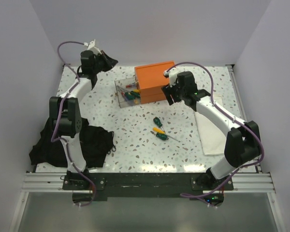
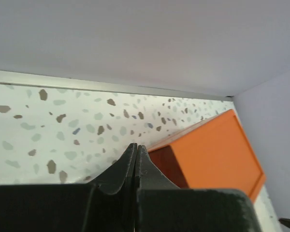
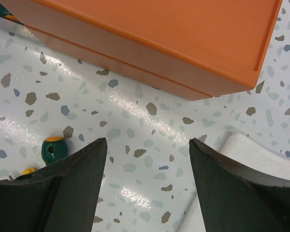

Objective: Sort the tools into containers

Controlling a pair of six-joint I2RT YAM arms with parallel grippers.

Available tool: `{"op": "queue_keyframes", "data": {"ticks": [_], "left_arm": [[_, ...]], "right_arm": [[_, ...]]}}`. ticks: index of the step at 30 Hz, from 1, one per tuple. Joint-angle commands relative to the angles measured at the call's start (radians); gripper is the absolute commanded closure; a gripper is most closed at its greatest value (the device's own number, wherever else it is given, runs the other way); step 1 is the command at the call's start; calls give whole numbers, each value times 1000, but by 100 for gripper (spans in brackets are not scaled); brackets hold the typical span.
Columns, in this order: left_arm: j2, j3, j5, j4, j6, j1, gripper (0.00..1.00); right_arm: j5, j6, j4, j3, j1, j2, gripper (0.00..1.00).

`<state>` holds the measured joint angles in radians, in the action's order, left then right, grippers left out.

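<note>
The orange box [image 1: 153, 79] stands at the back middle of the table, with the clear bin [image 1: 121, 96] against its left side holding several screwdrivers [image 1: 131, 94]. Three more screwdrivers lie loose in the middle: a green one [image 1: 157, 121], a yellow one with a long shaft [image 1: 162, 137] and another green one. My left gripper [image 1: 111, 62] hangs at the back left, shut and empty, its tips [image 2: 136, 146] pressed together short of the orange box [image 2: 212, 150]. My right gripper [image 1: 171, 95] is open and empty [image 3: 148, 141] just in front of the box [image 3: 150, 34]. A green handle [image 3: 53, 147] shows beside its left finger.
A black cloth [image 1: 94, 142] lies bunched at the near left around the left arm's base. A white folded towel [image 1: 210, 130] lies at the right under the right arm, and its corner [image 3: 251, 154] shows beside my right finger. White walls close in the table.
</note>
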<state>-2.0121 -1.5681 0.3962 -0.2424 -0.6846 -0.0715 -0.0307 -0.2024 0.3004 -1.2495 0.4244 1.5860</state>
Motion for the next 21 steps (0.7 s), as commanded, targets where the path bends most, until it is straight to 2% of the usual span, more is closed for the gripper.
{"op": "queue_keyframes", "data": {"ticks": [1, 3, 7, 11, 16, 21], "left_arm": [[-82, -64, -19, 11, 190, 12, 100], [-71, -43, -19, 12, 209, 12, 100], [25, 95, 22, -29, 169, 16, 99], [152, 183, 56, 26, 148, 18, 58], [326, 341, 50, 54, 171, 18, 44], [446, 442, 52, 118, 229, 18, 42]], "right_arm": [[8, -12, -44, 25, -4, -61, 28], [24, -49, -37, 38, -4, -75, 28], [222, -216, 52, 77, -3, -126, 30], [246, -348, 124, 142, 17, -129, 30], [218, -397, 106, 263, 132, -130, 31], [158, -378, 71, 279, 220, -46, 32]]}}
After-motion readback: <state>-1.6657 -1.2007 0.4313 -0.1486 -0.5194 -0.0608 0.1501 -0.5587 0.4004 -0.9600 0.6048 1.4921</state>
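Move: The yellow screwdriver's handle lies about 9 cm back and 6 cm left of the right hand, some 15 cm below; the stubby green screwdriver is about 4 cm farther out than it, the lower green screwdriver about 4 cm nearer the base. The open drawer lies under the left hand, roughly 4 cm back, 4 cm right and 19 cm down, and the orange box about 19 cm right and 3 cm back of that hand. The loose yellow and green screwdrivers are approached by the right hand, which swings back and down about 15 cm and a little left, turning some 30 degrees counter-clockwise, fingers staying wide open. Above the drawer the shut left hand dips about 8 cm, then draws back some 10 cm, opening its fingers and rising again. ##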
